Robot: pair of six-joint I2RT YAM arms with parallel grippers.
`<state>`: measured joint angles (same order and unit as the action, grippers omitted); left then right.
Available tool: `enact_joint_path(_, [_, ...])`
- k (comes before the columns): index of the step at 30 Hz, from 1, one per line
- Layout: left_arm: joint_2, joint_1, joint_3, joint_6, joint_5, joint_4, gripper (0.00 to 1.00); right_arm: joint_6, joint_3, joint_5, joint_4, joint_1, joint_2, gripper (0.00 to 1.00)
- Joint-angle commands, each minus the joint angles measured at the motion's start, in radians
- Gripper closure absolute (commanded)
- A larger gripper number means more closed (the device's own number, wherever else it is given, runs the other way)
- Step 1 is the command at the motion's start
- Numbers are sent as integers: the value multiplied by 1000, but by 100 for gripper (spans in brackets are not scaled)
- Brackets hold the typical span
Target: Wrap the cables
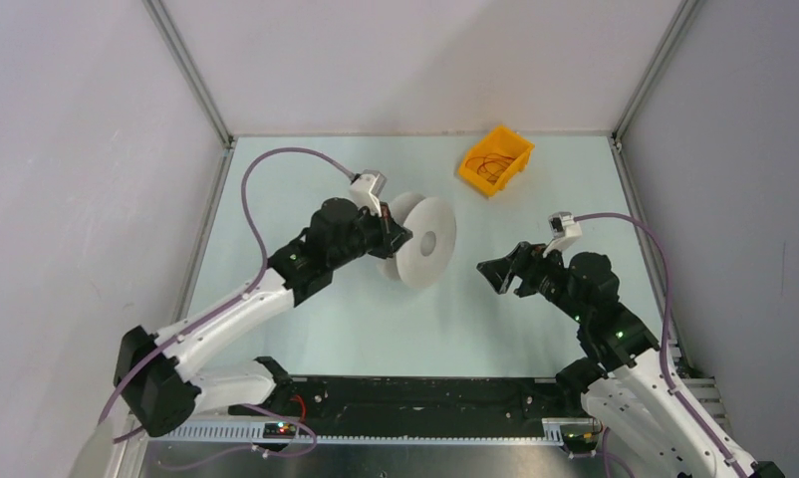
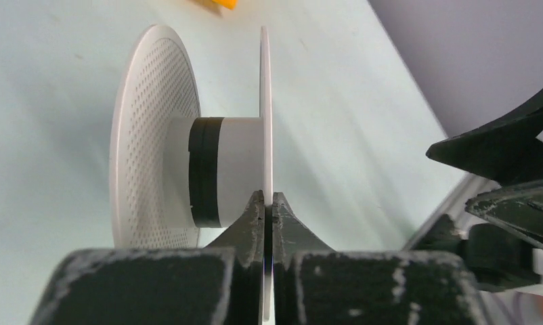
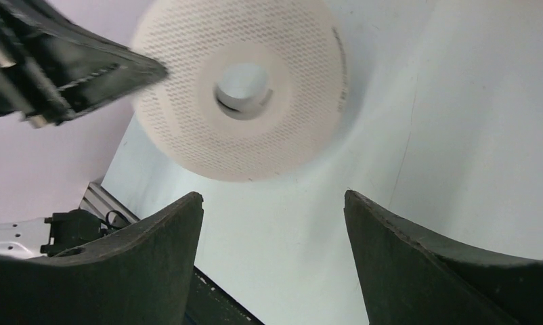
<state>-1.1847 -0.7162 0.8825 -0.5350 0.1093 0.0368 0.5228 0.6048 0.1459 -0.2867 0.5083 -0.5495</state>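
The cables (image 1: 488,166) are thin orange loops lying inside a yellow bin (image 1: 518,149) at the back of the table. A white spool (image 1: 427,242) with two perforated flanges and a black-banded hub (image 2: 204,172) hangs in the air above mid-table, held by my left gripper. My left gripper (image 2: 269,198) is shut on the rim of the thin near flange (image 2: 265,101), and from above it (image 1: 399,239) sits at the spool's left side. My right gripper (image 3: 272,196) is open and empty, pointing at the spool's flat face (image 3: 242,88) from the right (image 1: 493,271), a short gap away.
The yellow bin's corner shows at the top edge of the left wrist view (image 2: 218,3). A black rail (image 1: 425,393) runs along the near table edge between the arm bases. Frame posts and grey walls bound the table on three sides.
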Motion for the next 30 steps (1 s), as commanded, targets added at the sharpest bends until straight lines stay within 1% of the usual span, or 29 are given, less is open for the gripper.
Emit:
enact_joint_path(1, [49,-81,95,228,-275,252,100,4,-22,-13,36,-2,-18,20])
enact_joint_path(2, [39,-92,102,242,-318,263,100,5,-29,-9,39,-2,-22,20])
enact_joint_path(7, [-25,-155,135,275,-404,320,100,8,-42,-8,41,-1,-25,20])
enact_joint_path(12, [-76,-176,161,282,-437,346,99,3,-48,-15,28,-2,-14,20])
enact_joint_path(14, [-81,-179,170,273,-430,354,90,3,-49,-14,23,-2,-9,20])
enact_joint_path(15, [-80,-179,174,267,-422,357,80,4,-49,-15,22,-3,-5,20])
enact_joint_path(16, [-75,-178,177,265,-418,362,76,5,-50,-16,22,-2,-3,19])
enact_joint_path(17, [-71,-179,178,257,-414,365,69,5,-51,-17,21,-2,0,20])
enact_joint_path(21, [-33,-178,192,246,-414,389,53,10,-61,-17,32,-2,5,19])
enact_joint_path(25, [9,-176,233,247,-439,439,43,11,-65,-11,37,-2,2,19])
enact_joint_path(30, [31,-135,270,270,-481,487,36,8,-65,2,40,-1,3,19])
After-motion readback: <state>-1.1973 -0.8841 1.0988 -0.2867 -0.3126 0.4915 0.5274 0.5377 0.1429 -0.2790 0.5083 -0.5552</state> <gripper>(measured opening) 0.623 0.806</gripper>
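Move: The spool hangs from the shut left fingers by the rim of its right flange, its middle about 4 cm ahead, 2 cm right and 7 cm below them. The landing spot on the table is some 3 cm back, 5 cm left and 22 cm below. From that hand, the yellow bin lies about 31 cm ahead, 24 cm right and 21 cm down. From the right hand, the landing spot is roughly 4 cm ahead, 23 cm left and 23 cm down. The spool, still pinched by its right flange, is lifted slightly, then lowered about 5 cm to the table and shifted a little left while the left wrist rolls some 30 degrees, left side rising. The left fingers then open wide, let go of the rim and draw up about 4 cm and slightly left. The empty right hand, staying open, sinks about 3 cm. ##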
